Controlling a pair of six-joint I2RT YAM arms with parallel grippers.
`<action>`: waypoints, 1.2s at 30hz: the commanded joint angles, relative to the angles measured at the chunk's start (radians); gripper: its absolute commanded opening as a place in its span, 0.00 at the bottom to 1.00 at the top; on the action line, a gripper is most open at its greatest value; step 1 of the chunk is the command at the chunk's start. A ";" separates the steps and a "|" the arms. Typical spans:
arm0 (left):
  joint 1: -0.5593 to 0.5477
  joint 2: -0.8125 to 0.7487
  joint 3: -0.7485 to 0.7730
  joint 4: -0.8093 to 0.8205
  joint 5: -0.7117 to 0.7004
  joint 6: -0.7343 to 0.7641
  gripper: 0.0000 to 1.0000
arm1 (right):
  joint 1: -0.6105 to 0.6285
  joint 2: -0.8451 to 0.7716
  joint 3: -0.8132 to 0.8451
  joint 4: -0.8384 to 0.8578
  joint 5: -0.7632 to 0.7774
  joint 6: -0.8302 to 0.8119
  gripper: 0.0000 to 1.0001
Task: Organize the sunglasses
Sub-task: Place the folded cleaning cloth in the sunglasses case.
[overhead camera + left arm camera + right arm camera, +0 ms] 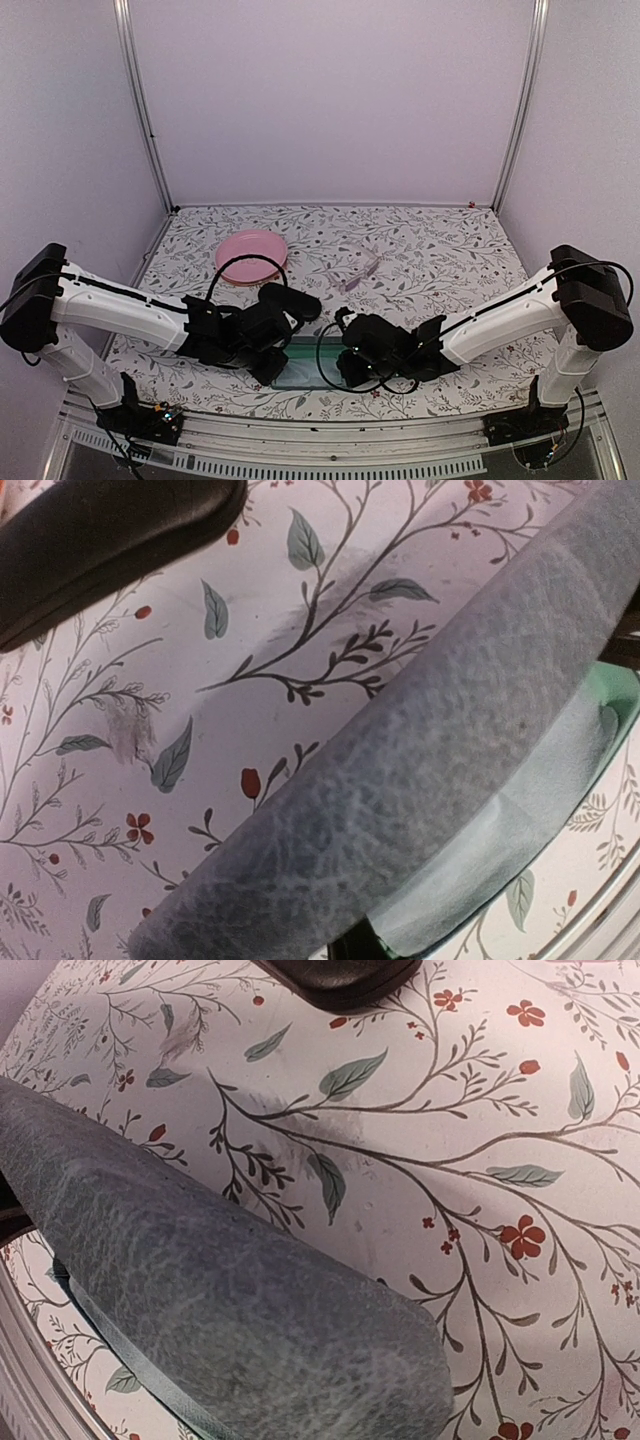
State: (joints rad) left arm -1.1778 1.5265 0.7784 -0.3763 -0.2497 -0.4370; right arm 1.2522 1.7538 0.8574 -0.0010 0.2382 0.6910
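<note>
The pale pinkish translucent sunglasses (pixel 358 268) lie open on the cloth, mid-table, beyond both arms. The reddish-brown pair is not in view. A grey-blue rectangular case (pixel 308 362) with a teal inside lies at the near edge between my two grippers. My left gripper (pixel 268 364) is at its left end and my right gripper (pixel 356 366) at its right end. The case's textured grey lid crosses part of the left wrist view (pixel 420 770) and the right wrist view (pixel 220 1310) and hides the fingers of both grippers.
A black oval case (pixel 291 301) sits just behind the grey-blue case; it also shows in the left wrist view (pixel 100 540) and the right wrist view (pixel 340 975). A pink plate (pixel 250 255) lies at the back left. The table's metal front rail (pixel 320 460) is just in front of the grippers.
</note>
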 commanded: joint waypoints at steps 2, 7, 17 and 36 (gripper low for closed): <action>-0.002 0.012 0.016 -0.007 -0.017 -0.001 0.13 | 0.012 -0.002 0.014 -0.033 0.032 -0.005 0.14; -0.006 0.011 0.016 -0.008 -0.020 -0.005 0.20 | 0.017 -0.014 0.013 -0.038 0.034 -0.001 0.14; -0.027 -0.012 0.016 -0.014 -0.039 -0.034 0.40 | 0.038 -0.076 -0.025 -0.022 0.032 0.016 0.16; -0.060 -0.201 -0.123 0.051 -0.021 -0.108 0.67 | 0.053 -0.204 -0.148 0.079 -0.025 0.027 0.35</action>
State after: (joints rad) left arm -1.2304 1.4067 0.7090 -0.3702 -0.2775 -0.5236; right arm 1.2987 1.6081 0.7322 0.0517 0.2211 0.7029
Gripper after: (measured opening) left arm 0.638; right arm 0.333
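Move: The folded cleaning cloth already lies in the open sunglasses case, its middle about 8 cm right of the left hand, 1 cm ahead and 1 cm below, and about 9 cm left of the right hand, 1 cm ahead and level. The case's raised lid stands some 6 cm farther out than the cloth, a few centimetres higher; the black case lies about 17 cm ahead of the left hand and 4 cm right. Both grippers open wider and draw back and up off the case ends, left about 2 cm, right 3.5. ##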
